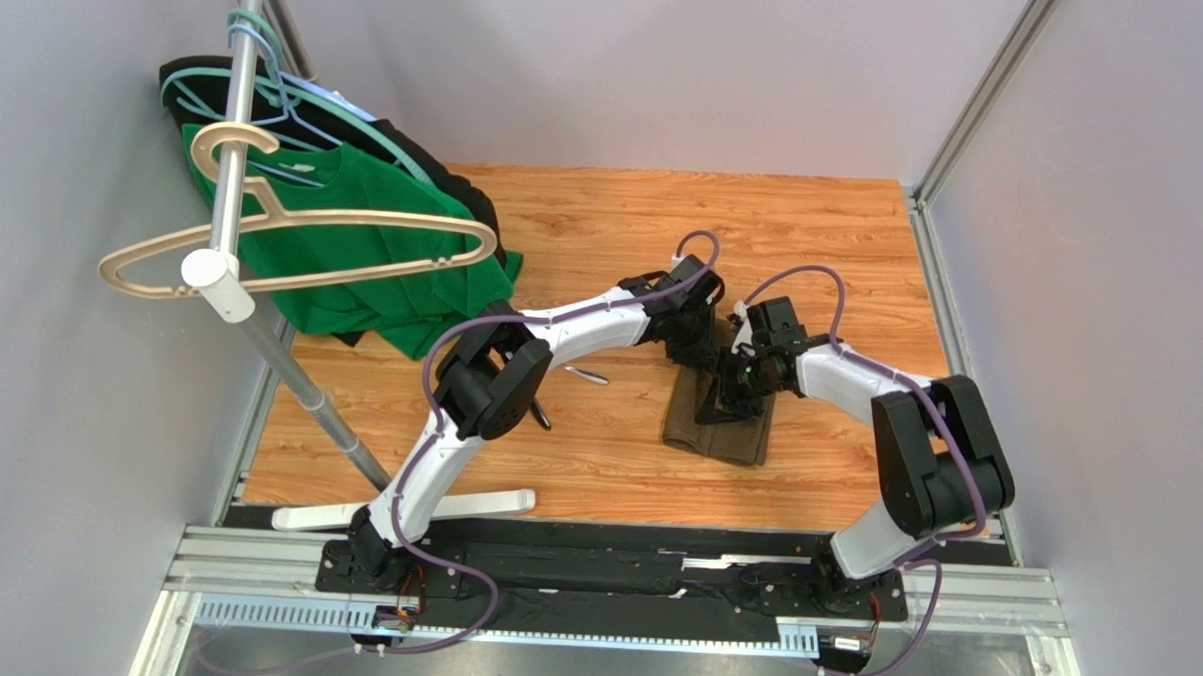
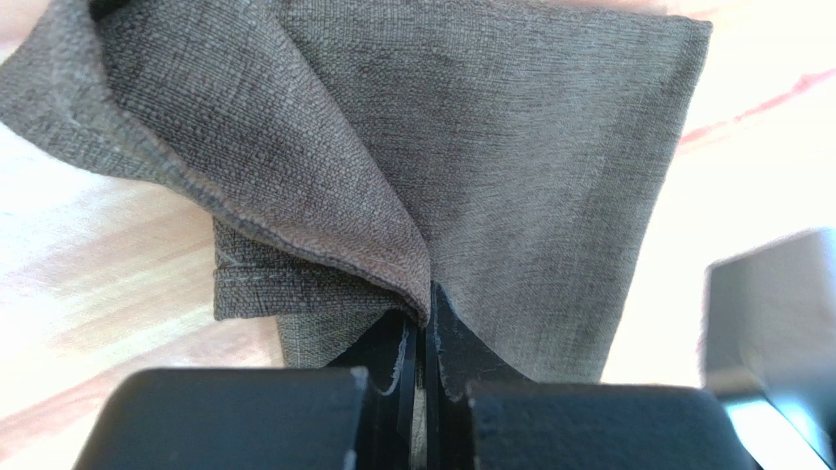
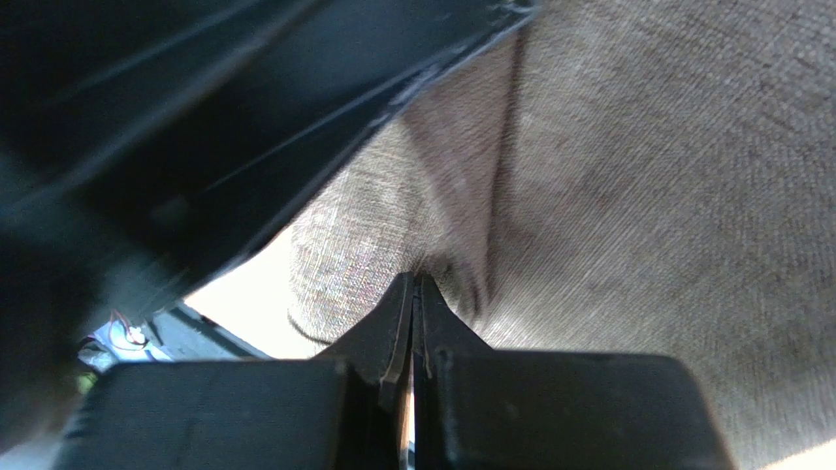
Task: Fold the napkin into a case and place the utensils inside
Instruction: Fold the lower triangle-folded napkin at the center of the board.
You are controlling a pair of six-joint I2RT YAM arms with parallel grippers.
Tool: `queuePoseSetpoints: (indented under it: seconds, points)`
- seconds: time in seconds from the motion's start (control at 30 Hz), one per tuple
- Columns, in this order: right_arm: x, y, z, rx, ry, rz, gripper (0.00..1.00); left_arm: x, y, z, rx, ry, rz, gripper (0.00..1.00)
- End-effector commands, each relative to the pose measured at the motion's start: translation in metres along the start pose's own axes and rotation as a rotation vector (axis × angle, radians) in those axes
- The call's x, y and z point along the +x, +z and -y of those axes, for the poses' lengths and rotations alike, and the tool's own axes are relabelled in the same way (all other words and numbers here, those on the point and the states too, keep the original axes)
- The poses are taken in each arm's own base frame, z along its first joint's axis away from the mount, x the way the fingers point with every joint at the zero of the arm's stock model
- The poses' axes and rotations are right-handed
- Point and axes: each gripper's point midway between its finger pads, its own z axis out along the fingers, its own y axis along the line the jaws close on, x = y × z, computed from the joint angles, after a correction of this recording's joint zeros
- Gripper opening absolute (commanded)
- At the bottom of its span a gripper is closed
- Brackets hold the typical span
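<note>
The olive-brown napkin [image 1: 721, 420] lies folded on the wooden table [image 1: 837, 226], right of centre. Both grippers meet over its middle. My left gripper [image 1: 708, 351] is shut on a raised fold of the napkin [image 2: 510, 147], and its jaws pinch the hemmed edge [image 2: 429, 305]. Right beside it, my right gripper [image 1: 742, 379] is shut on a pucker of the same cloth [image 3: 638, 196], jaws tight together [image 3: 413, 284]. The silvery end of one utensil [image 1: 590, 375] shows on the table beside the left forearm; the dark end of another shows by the elbow.
A green shirt [image 1: 370, 263] hangs on a rack [image 1: 240, 116] at the back left with a wooden hanger [image 1: 265, 244] and a black garment [image 1: 451, 183] behind. The rack's white foot [image 1: 452, 504] lies near the left arm's base. Grey walls close in both sides.
</note>
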Motion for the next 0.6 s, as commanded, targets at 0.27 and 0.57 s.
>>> queuePoseSetpoints:
  seconds: [0.27, 0.57]
  points:
    - [0.0, 0.011, 0.037, 0.124, 0.058, 0.032, 0.0, -0.011, -0.058, 0.002, -0.013, 0.23, 0.066, 0.65]
    - [0.005, 0.008, 0.018, 0.01, -0.002, 0.009, 0.0, -0.01, -0.139, -0.014, -0.08, 0.314, 0.141, 0.7]
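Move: The left hand's shut fingers are on the loose flap edge of the napkin, directly under them; the napkin's middle lies roughly 4 cm back and 5 cm to their right. The fork is about 23 cm to this hand's left and 1 cm back, the black utensil some 32 cm left and 7 cm back. From the right hand, just above the near part of the fold, the napkin's middle is about 5 cm ahead and 3 cm right. Shut right fingertips press down on the near part of the napkin's fold, sinking the last centimetre and then staying there as a hold-down. The left fingers open wide, let go of the flap edge and come away from the napkin, rising about 7 cm and going some 6 cm left with a slight draw back, the fingers tipping up by 10 to 15 degrees. ##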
